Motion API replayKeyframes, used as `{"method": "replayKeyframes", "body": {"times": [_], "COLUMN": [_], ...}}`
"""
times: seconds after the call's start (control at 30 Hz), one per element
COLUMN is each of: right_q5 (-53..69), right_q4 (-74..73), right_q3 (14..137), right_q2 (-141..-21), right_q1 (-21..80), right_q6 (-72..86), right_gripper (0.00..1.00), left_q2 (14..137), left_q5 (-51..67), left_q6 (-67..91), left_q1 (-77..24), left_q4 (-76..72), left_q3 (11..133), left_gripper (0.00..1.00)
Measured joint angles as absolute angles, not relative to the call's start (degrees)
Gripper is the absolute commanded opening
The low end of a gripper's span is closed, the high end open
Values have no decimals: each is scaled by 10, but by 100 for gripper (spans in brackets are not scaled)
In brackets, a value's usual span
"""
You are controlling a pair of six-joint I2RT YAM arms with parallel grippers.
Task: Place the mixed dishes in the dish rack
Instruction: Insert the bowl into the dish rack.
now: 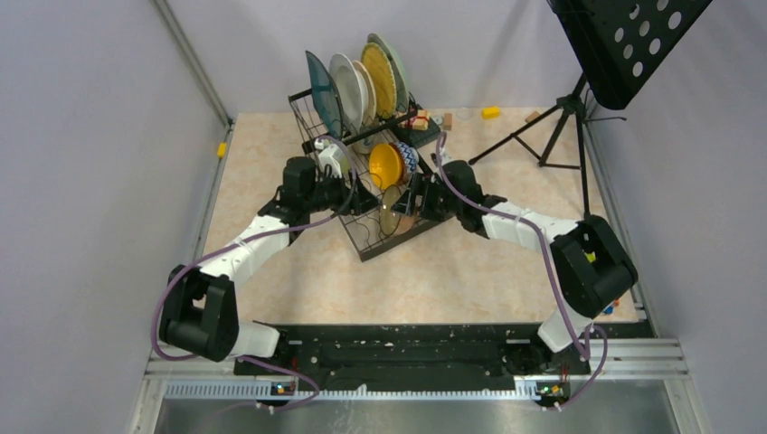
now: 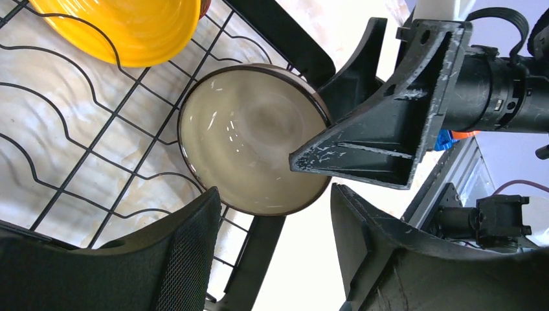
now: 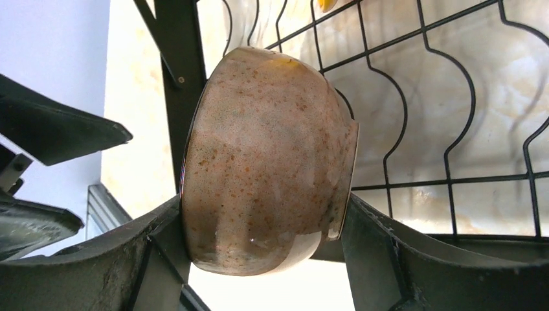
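Observation:
The black wire dish rack [image 1: 351, 228] stands mid-table with a dark teal plate [image 1: 322, 90], a white plate [image 1: 348, 86], a yellow plate [image 1: 380, 80] and a pale plate [image 1: 395, 65] upright in its raised section. A yellow bowl [image 1: 385, 165] and a patterned bowl [image 1: 409, 157] sit in the flat tray. My right gripper [image 3: 262, 207] is shut on a brown speckled bowl [image 3: 265, 162], held on its side over the tray's near corner. My left gripper [image 2: 275, 194] is open and empty just beside that bowl's cream inside [image 2: 252, 139].
A black music stand [image 1: 624, 45] on a tripod [image 1: 561, 127] occupies the back right. Small toy blocks [image 1: 490, 112] lie behind the rack, and a yellow one [image 1: 222, 149] sits at the left wall. A pale mug [image 1: 331, 161] rests by the left arm.

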State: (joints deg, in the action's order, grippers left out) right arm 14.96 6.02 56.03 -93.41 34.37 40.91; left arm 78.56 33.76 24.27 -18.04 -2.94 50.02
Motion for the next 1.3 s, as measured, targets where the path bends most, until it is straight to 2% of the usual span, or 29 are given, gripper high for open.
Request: {"method": "replayKeyframes", "body": {"times": [0.3,0.73,1.03,1.3], "right_q5": [142,103,91,81], "right_q4": [25,-46,-87,-112], "right_q3": [601,675,702,711], "right_q2": [-957,-962,-962,-962], "right_q1": [343,343,343,343], "right_q6": [371,275,217,176], "right_gripper": [47,43,42,42], "left_q2": [780,712,683,648], "left_q5": [329,232,176,130], "left_q6": [234,223,220,228], "left_q1": [-180,-180,-180,-180], "left_q4": [-21,19,27,31], "left_q3": [500,480,468,433], "left_gripper": [66,69,78,91]}}
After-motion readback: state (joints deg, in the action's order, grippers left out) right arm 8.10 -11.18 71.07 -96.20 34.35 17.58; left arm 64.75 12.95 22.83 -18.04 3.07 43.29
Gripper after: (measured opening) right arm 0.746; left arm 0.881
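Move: The bowl is already pinched in the right hand. Its open rack slots lie about 3 cm ahead of that hand and 8 cm below. The yellow bowl stands some 8 cm ahead and 5 cm left of the right hand, the blue patterned bowl about 10 cm straight ahead, both roughly 5 cm lower. The empty left hand has those slots about 9 cm to its right, 1 cm ahead and 14 cm below. Still pinching the bowl, the right hand carries it forward about 3.5 cm towards the yellow and blue bowls, rising some 2 cm and then easing right, while the wrist rolls steadily by over 20 degrees. The left hand, touching nothing, draws about 6 cm left, away from the bowl, swinging counter-clockwise and opening wider. ##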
